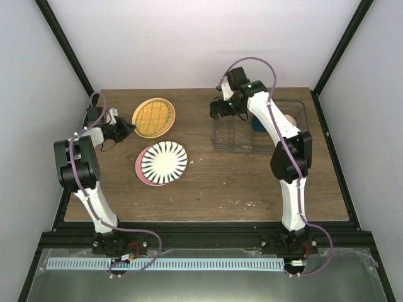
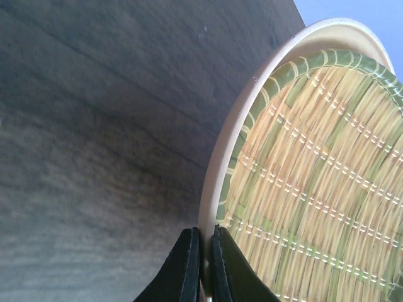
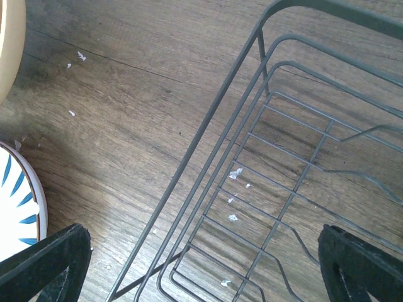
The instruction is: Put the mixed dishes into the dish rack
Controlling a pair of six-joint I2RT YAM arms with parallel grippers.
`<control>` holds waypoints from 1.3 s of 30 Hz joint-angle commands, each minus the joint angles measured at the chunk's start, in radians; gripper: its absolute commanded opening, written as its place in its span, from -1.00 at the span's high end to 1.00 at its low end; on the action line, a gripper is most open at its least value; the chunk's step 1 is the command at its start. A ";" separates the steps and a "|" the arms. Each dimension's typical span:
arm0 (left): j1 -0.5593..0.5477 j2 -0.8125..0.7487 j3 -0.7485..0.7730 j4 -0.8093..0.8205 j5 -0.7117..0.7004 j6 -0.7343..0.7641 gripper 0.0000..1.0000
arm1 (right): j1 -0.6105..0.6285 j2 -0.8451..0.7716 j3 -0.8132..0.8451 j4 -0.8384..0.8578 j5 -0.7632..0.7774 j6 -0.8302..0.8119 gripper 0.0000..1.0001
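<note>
The yellow-orange grid-patterned plate [image 1: 153, 117] is held up over the back left of the table. My left gripper [image 1: 129, 129] is shut on its near-left rim; the left wrist view shows the cream rim of this plate [image 2: 315, 176] pinched between the black fingers of the left gripper [image 2: 204, 267]. The white plate with black stripes [image 1: 164, 162] lies on the pink plate [image 1: 139, 170] at centre left. My right gripper [image 1: 217, 110] hangs open over the left end of the dish rack [image 1: 245, 135], holding nothing. Under the right gripper [image 3: 201, 270] are the wires of the dish rack [image 3: 271, 157].
A dark blue mug [image 1: 258, 124] and a small cream bowl [image 1: 291, 119] are in the rack's right part. The right wrist view shows the striped plate's edge [image 3: 16, 207] at lower left and small white crumbs on the wood.
</note>
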State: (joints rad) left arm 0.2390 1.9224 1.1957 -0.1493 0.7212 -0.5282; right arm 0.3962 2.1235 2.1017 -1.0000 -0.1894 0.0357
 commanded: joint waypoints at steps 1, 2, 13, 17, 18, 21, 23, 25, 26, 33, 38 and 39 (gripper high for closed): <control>0.005 0.051 0.094 0.035 0.038 0.002 1.00 | 0.007 0.037 0.066 0.002 0.010 0.010 -1.00; 0.005 0.065 0.104 0.032 0.035 0.001 1.00 | 0.007 0.040 0.069 -0.001 0.012 0.010 -1.00; 0.005 0.147 0.183 -0.049 0.009 0.032 1.00 | 0.007 0.092 0.128 -0.016 0.011 0.003 -1.00; 0.005 0.152 0.181 -0.078 -0.012 0.036 1.00 | 0.007 0.102 0.144 -0.017 0.013 -0.006 -1.00; 0.005 0.153 0.180 -0.087 -0.019 0.040 1.00 | 0.007 0.102 0.144 -0.017 0.014 -0.009 -1.00; 0.004 0.154 0.177 -0.119 -0.043 0.050 0.88 | 0.007 0.105 0.144 -0.019 0.020 -0.014 -1.00; 0.003 0.149 0.174 -0.137 -0.058 0.059 0.79 | 0.007 0.106 0.144 -0.019 0.020 -0.016 -1.00; 0.003 0.141 0.171 -0.150 -0.072 0.067 0.70 | 0.007 0.107 0.144 -0.019 0.018 -0.016 -1.00; 0.003 0.140 0.171 -0.157 -0.078 0.071 0.66 | 0.007 0.107 0.143 -0.018 0.017 -0.017 -1.00; 0.003 0.121 0.167 -0.164 -0.086 0.073 0.51 | 0.007 0.106 0.137 -0.019 0.016 -0.019 -1.00; 0.003 0.065 0.180 -0.168 -0.085 0.073 0.47 | 0.007 0.104 0.133 -0.020 0.017 -0.019 -1.00; 0.003 0.053 0.191 -0.174 -0.083 0.073 0.46 | 0.007 0.103 0.132 -0.020 0.016 -0.019 -1.00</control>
State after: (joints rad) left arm 0.2417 2.0556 1.3411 -0.3187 0.6327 -0.4675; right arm 0.3962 2.2162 2.2024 -1.0096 -0.1749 0.0338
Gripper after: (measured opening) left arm 0.262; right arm 0.998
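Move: The left hand already holds the woven tray by its left rim, off the table; the bare patch it is taken to lies about 3 cm ahead, 10 cm right and 6 cm below. The striped plate sits some 14 cm back and 15 cm right, on the pink plate, whose middle is about 16 cm back and 11 cm right, both roughly 6 cm down. From the right hand that patch lies some 28 cm left, 3 cm ahead and 16 cm below. Still pinching the woven tray's rim, the left hand eases about 2.5 cm farther forward, away from the striped plate, then sinks some 4 cm to the table while drawing back slightly and tipping the fingers down by nearly 10 degrees. Low down, the fingers open to about a quarter and let go of the rim, staying around it with a tiny lift at the end, while the empty right hand, wide open above the dish rack's left end, shifts about 2 cm forward and 1 cm down. ##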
